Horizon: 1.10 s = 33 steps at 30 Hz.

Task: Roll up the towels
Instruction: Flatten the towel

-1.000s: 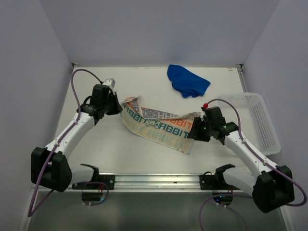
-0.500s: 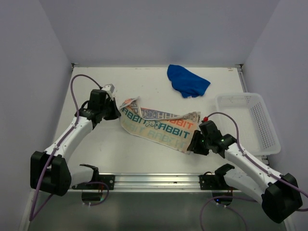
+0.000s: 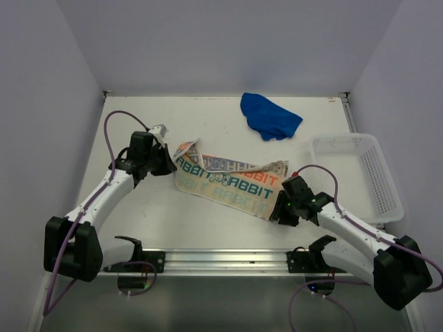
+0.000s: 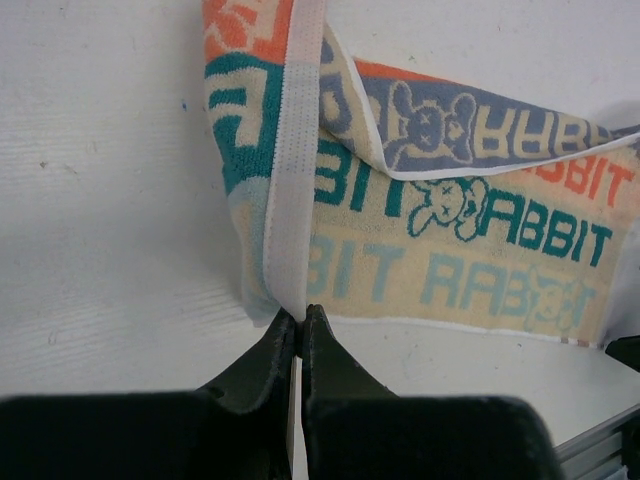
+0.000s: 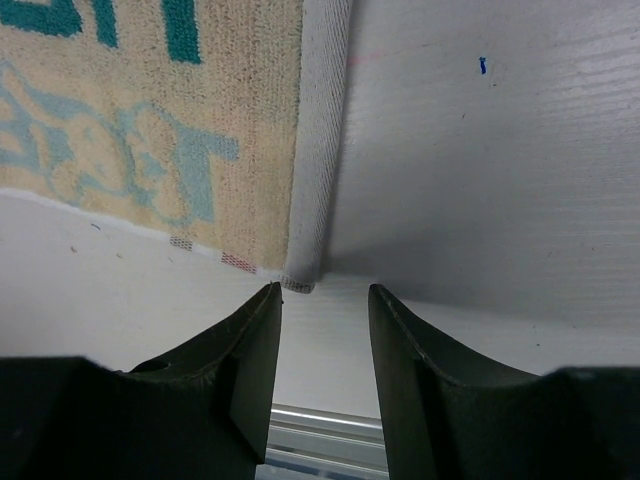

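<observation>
The patterned towel (image 3: 228, 181) lies spread across the middle of the table, orange, grey-blue and cream with block lettering, its far edge folded over. My left gripper (image 3: 166, 160) is shut on the white hem at its left end, and the left wrist view shows the hem (image 4: 290, 200) running into the pinched gripper (image 4: 301, 315). My right gripper (image 3: 277, 211) stands open at the towel's near right corner. In the right wrist view the end of the hem (image 5: 300, 282) sits just ahead of the gripper (image 5: 325, 295), not between the fingers. The plain blue towel (image 3: 268, 116) lies crumpled at the back.
A white mesh basket (image 3: 346, 138) stands at the right edge of the table, behind my right arm. An aluminium rail (image 3: 221, 259) runs along the near edge. Walls close in the table at the left, back and right.
My right gripper has moved toward the near edge, from about the middle of the towel's right edge down to its near right corner. The left gripper has moved a little down and toward the near edge, still holding the hem.
</observation>
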{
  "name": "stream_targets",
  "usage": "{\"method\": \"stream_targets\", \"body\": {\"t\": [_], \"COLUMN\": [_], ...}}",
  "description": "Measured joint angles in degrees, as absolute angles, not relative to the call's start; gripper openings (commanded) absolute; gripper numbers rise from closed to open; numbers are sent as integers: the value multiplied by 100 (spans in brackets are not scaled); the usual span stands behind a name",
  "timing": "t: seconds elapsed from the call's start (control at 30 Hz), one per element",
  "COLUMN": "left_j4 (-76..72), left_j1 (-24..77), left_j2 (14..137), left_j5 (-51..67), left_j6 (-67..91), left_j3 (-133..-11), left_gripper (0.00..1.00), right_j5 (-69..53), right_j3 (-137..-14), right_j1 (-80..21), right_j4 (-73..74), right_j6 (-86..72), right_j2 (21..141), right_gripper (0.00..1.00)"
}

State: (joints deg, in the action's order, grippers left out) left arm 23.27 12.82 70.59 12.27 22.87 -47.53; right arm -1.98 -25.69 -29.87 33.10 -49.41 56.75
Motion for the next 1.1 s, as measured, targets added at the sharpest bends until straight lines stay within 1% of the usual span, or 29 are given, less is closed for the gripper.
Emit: {"method": "stream_targets", "body": {"t": [0.33, 0.47, 0.6, 0.7, 0.8, 0.83, 0.97, 1.0, 1.1], "left_j4": [2309, 2307, 2279, 2246, 2191, 2189, 2187, 2185, 2187], "left_j1": [1280, 1280, 1280, 1280, 1280, 1280, 1280, 1280, 1280], "left_j2": [6919, 6807, 6667, 6598, 6545, 6532, 6471, 6449, 6372], "left_j5": [1369, 1446, 1529, 1603, 1651, 1660, 1710, 1723, 1737], "left_j6": [2279, 2270, 2270, 2272, 2274, 2272, 2285, 2290, 2303], "left_j3": [-4711, -4703, -4694, -4678, -4633, -4619, -4604, -4604, -4604], "left_gripper": [0, 0, 0, 0, 0, 0, 0, 0, 0], "right_j5": [123, 405, 711, 843, 939, 958, 1000, 1009, 1100], "right_j3": [-2707, -2871, -3041, -3085, -3131, -3146, -3186, -3201, -3301], "right_j1": [-3328, -3586, -3776, -3865, -3900, -3916, -3938, -3938, -3948], "right_j4": [3162, 3205, 3358, 3426, 3509, 3531, 3573, 3590, 3736], "right_j6": [-5094, -5164, -5260, -5317, -5358, -5369, -5402, -5398, -5380], "right_j2": [6141, 6392, 6641, 6709, 6781, 6792, 6825, 6825, 6820], "right_gripper": [43, 40, 36, 31, 23, 16, 3, 1, 0]}}
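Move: The towel's near-right corner lies almost between the right hand's open fingers, about 1 cm ahead, 1 cm left and 1 cm below. From that hand the towel's far-right corner is some 17 cm ahead and 3 cm right, the white basket about 12 cm ahead and 24 cm right. The left hand already holds the near-left corner; from it the near-right corner is roughly 28 cm right, 15 cm back, 11 cm below. Right hand sinks 1 cm, tilting, and pinches the towel's near-right corner; left lifts its own corner 3 cm. ##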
